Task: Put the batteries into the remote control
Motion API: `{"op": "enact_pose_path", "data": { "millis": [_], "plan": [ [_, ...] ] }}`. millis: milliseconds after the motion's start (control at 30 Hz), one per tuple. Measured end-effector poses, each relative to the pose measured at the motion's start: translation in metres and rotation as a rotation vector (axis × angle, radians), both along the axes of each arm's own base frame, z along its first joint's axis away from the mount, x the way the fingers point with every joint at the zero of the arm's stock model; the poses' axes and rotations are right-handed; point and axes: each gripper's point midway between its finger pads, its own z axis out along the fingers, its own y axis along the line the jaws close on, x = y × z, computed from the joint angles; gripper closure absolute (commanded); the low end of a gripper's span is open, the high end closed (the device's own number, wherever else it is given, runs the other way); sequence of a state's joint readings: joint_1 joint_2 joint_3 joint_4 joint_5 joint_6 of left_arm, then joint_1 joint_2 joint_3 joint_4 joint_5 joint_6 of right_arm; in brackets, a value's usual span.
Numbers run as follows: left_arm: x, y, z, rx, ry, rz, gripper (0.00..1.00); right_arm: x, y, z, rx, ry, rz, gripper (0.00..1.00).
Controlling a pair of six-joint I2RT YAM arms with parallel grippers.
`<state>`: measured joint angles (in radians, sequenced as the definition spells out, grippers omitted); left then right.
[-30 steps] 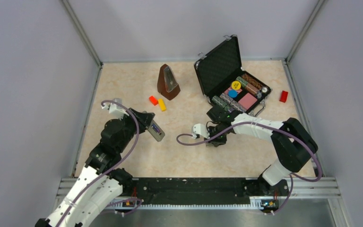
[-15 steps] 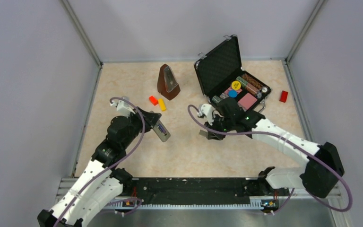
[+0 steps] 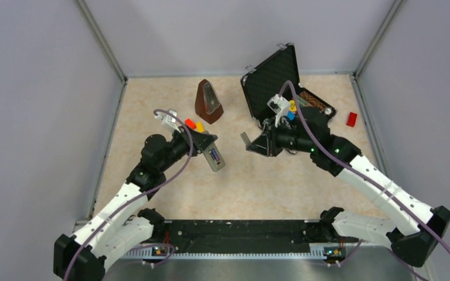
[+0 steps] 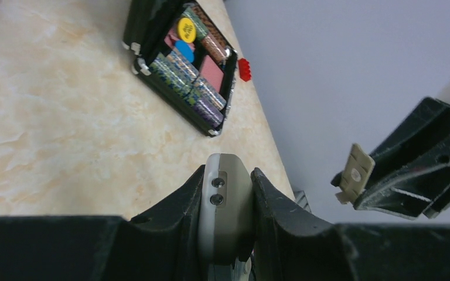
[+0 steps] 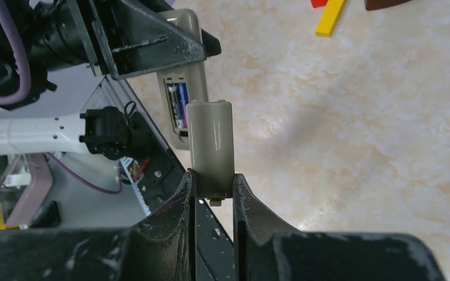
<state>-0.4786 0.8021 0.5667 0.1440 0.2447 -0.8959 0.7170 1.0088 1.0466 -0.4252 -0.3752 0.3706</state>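
Observation:
My left gripper [image 3: 206, 149] is shut on the remote control [image 3: 214, 158], holding it above the table with the grey back up. Its open compartment faces the right wrist view, where a bluish-purple battery [image 5: 178, 105] lies inside the remote control [image 5: 183, 82]; I cannot make out a second one. In the left wrist view the remote control [image 4: 225, 199] is clamped between both fingers. My right gripper [image 3: 253, 143] is shut on the small flat grey cover piece [image 5: 210, 140], also in the air. The cover piece [image 3: 245, 139] hangs a short way right of the remote, apart from it.
A brown metronome [image 3: 208, 102] stands at the back. Behind my right arm is an open black case [image 3: 272, 82] of chips and cards. Red [image 3: 190, 124] and yellow [image 3: 200, 127] blocks lie beside the left gripper, and another red block [image 3: 351, 119] at the far right.
The right arm has risen from the table with the cover piece and swung back toward the case. The left arm has carried the remote rightward and further from the bases.

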Motion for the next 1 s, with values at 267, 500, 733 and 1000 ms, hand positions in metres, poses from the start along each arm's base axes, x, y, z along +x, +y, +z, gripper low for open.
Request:
{"op": "enact_pose_path", "data": {
  "millis": [267, 500, 733, 1000],
  "plan": [
    [0.002, -0.023, 0.009, -0.062, -0.063, -0.12, 1.0, 0.0, 0.03, -0.005, -0.065, 0.191, -0.055, 1.0],
    [-0.001, -0.026, 0.012, -0.102, -0.087, -0.135, 1.0, -0.01, 0.04, -0.009, -0.144, 0.286, -0.084, 1.0],
    [0.001, -0.026, 0.006, -0.11, -0.055, -0.112, 1.0, -0.025, 0.066, -0.028, -0.264, 0.329, -0.068, 1.0],
    [0.001, -0.021, 0.004, -0.098, -0.049, -0.087, 1.0, -0.023, 0.077, -0.033, -0.346, 0.314, -0.116, 1.0]
  ]
}}
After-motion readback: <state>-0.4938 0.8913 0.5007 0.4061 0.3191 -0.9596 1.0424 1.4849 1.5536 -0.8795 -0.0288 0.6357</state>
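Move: The right hand holds the battery cover; the open battery bay of the remote control in the left hand lies about 11 cm to its left, 3 cm back and some 5 cm lower. On the table some 25 cm below, the yellow block lies about 17 cm left and 6 cm ahead, with the metronome 14 cm left and 15 cm ahead. From the left hand, the cover is about 10 cm right, 1 cm ahead and 3 cm above. Right hand carries the gripped cover about 8 cm left, sinking, towards the battery bay; left brings remote 2 cm right. ##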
